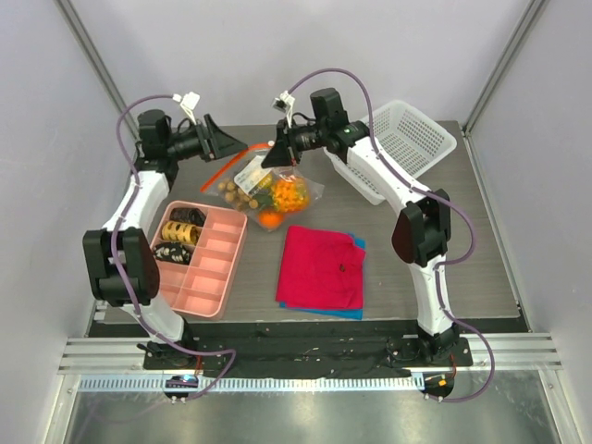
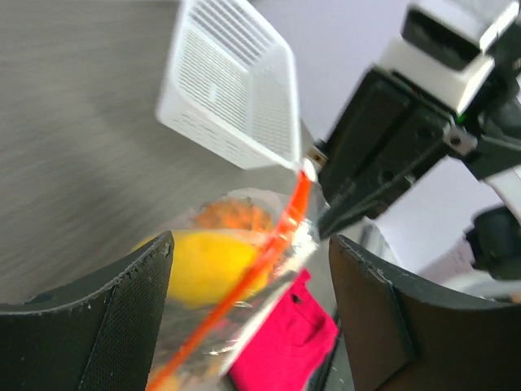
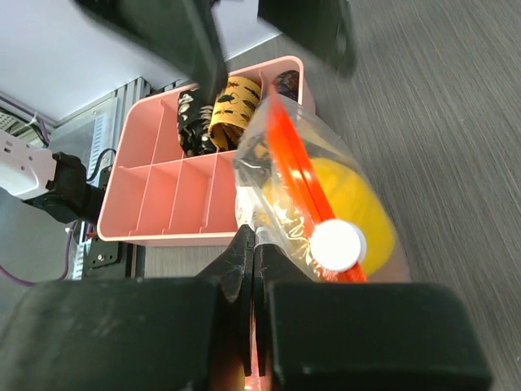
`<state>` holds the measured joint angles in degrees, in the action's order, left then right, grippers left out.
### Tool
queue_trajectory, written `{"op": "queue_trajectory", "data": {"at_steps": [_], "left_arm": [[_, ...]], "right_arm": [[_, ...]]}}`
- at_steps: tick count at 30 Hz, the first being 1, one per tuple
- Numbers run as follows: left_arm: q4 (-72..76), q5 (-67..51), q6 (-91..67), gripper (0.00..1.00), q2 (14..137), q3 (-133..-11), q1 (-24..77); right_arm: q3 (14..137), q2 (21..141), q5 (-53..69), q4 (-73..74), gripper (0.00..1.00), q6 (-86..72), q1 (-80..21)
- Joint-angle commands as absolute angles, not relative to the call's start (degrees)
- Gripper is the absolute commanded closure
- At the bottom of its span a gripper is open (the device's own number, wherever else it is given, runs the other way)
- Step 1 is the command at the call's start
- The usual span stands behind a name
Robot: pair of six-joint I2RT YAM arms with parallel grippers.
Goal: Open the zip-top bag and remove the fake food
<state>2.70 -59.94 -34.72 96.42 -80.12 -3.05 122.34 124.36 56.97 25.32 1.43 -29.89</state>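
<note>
The clear zip-top bag [image 1: 270, 190] hangs with its lower part on the table. Its orange-red zip strip [image 1: 231, 166] runs up to the right. Inside is fake food: orange pieces [image 1: 289, 192], brown pieces [image 1: 242, 196] and a yellow fruit [image 3: 352, 205]. My right gripper [image 1: 275, 157] is shut on the bag's top edge [image 3: 254, 238], beside the white slider [image 3: 338, 244]. My left gripper [image 1: 242, 146] is open. In the left wrist view the zip strip [image 2: 273, 252] and the bag's mouth pass between its fingers [image 2: 130, 309], not touching them.
A pink divided tray [image 1: 208, 268] with dark ringed pieces [image 1: 180, 236] stands at the left. A red cloth [image 1: 322, 268] lies over a blue one at the centre front. A white mesh basket [image 1: 402, 143] stands at the back right, behind my right arm.
</note>
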Motion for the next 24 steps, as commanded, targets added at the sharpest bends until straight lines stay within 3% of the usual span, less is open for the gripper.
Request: {"op": "queue_trajectory", "data": {"at_steps": [1, 7, 8, 18, 19, 21, 24], "left_arm": [[15.1, -67.3, -40.2, 0.25, 95.4, -76.0, -0.8], [17.3, -69.8, -41.1, 0.33, 96.1, -74.9, 1.0], [17.3, -69.7, -41.2, 0.42, 96.2, -74.9, 1.1], [14.0, -68.8, -39.6, 0.88, 97.3, -76.4, 1.1], [13.9, -68.3, -39.6, 0.98, 97.3, -76.4, 1.1], [13.6, -67.3, -39.4, 1.0, 97.3, -76.5, 1.1], [13.3, -65.5, -38.8, 1.0, 96.3, -76.2, 1.0]], "right_arm": [[123.1, 120.7, 58.7, 24.5, 0.99, 2.6, -29.9], [123.0, 120.8, 58.7, 24.7, 0.99, 3.1, -29.9], [122.9, 120.9, 58.8, 24.6, 0.99, 3.2, -29.9], [124.4, 122.5, 55.6, 24.5, 0.98, 2.0, -29.7], [124.7, 122.5, 55.1, 24.4, 0.95, 1.1, -29.7], [124.5, 122.4, 54.4, 23.8, 0.9, 0.1, -29.5], [124.4, 122.3, 46.5, 22.5, 0.63, -5.9, -29.2]]}}
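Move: Just back and to the right of the open left fingers hangs the bag's orange zip strip; the part they will close on is about 3 cm back, 4 cm right and 1 cm lower. The white slider sits some 9 cm to the left hand's right, 1 cm back. The orange fake food hangs roughly 12 cm back, 14 cm right and 10 cm below that hand. From the right hand, shut on the bag, that zip part is about 4 cm left and 2 cm forward. The left fingers end up pinching the orange zip strip near the right gripper: the left hand eases about 5 cm right and back, slightly down, turning some 10 degrees clockwise, then stays there and closes fully. The right hand stays almost in place, supporting the bag, and only at the very end starts to part its fingers. ##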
